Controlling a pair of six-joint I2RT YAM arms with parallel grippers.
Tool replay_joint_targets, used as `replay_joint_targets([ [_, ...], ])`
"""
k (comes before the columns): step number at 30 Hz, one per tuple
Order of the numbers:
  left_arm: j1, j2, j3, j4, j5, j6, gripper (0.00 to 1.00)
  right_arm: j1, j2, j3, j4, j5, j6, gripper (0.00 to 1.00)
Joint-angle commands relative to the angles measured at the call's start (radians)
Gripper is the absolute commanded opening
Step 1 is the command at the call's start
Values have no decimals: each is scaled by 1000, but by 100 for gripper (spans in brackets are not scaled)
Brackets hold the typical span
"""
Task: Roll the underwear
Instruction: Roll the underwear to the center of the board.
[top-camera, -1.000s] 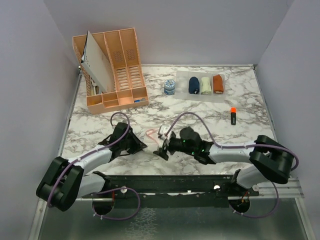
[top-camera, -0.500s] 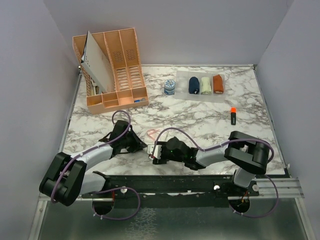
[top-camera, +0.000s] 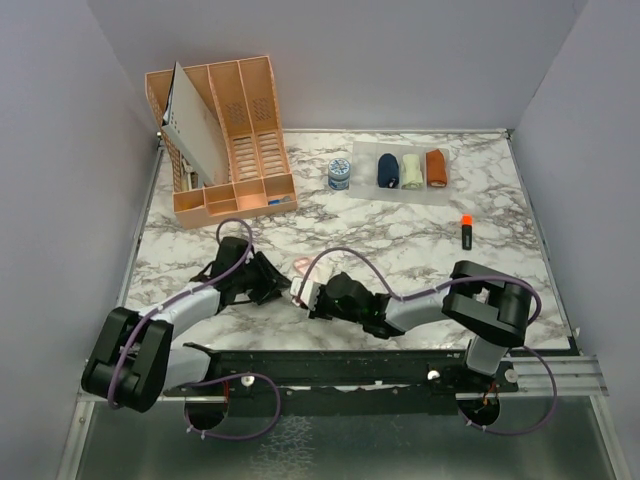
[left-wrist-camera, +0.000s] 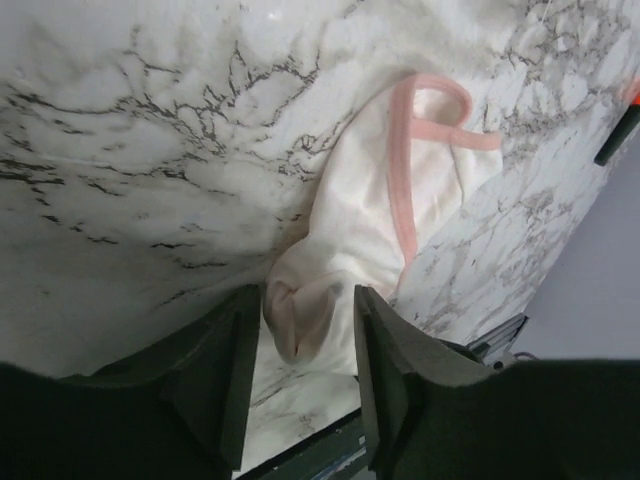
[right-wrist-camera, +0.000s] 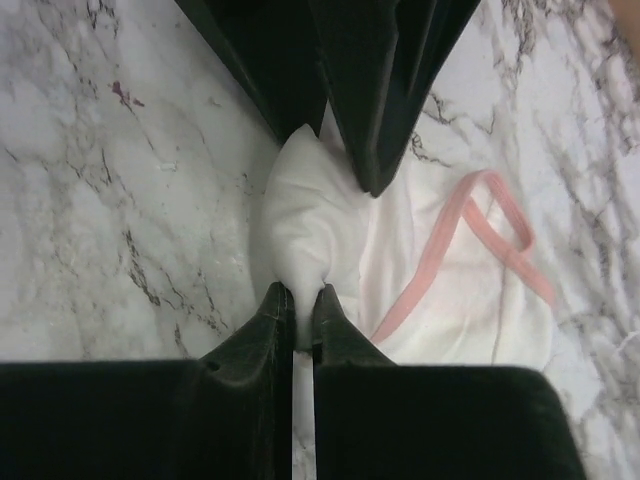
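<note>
The whitish-pink underwear with pink edging lies near the table's front, between the two arms. In the left wrist view this underwear is bunched into a thick fold at its near end. My left gripper straddles that fold, its jaws open and a little wider than the cloth. My right gripper is shut on the opposite side of the same bunched fold of the underwear. In the top view the left gripper and right gripper meet almost tip to tip. The navy blue underwear lies rolled at the back.
A cream bundle and a rust-orange bundle lie beside the navy roll on a clear sheet. A blue-white round container stands left of them. A peach file organizer fills the back left. An orange-capped marker lies right.
My right gripper moved down to the cloth and shut on its bunched fold. My left gripper's jaws widened around the fold.
</note>
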Motion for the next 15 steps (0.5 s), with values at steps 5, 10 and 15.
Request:
replay_joint_targets([
  [5,68,-172,-31,-148,-50,14,65,-31,22,-31,102,-183,622,1],
  [10,69,-369,-82,-148,-40,7,78,-118,83,-70,269,-333,968,3],
  [15,66,-470,-145,-147,19,-21,80,-189,153,-92,355,-383,1180,3],
])
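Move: I have the rolled near edge of the underwear pinched in my right fingers. The middle of the underwear lies about 3 cm ahead of that hand, 2 cm to its right and 2 cm lower. The blue jar is some 28 cm ahead of it and 9 cm right. My left fingers straddle the roll's left end, with the underwear's middle about 5 cm to their right and 2 cm ahead; the orange organizer's front trays are about 20 cm ahead and 13 cm left of that hand. I keep my right pinch on the roll and twist that wrist about its own fingers by some 55 degrees, top side going forward, while the hand eases about 2 cm back and 1.5 cm left, low over the board. Meanwhile I spread my left fingers wide to free the roll's left end and lift that hand about 4 cm, drifting left and finally slightly back. ##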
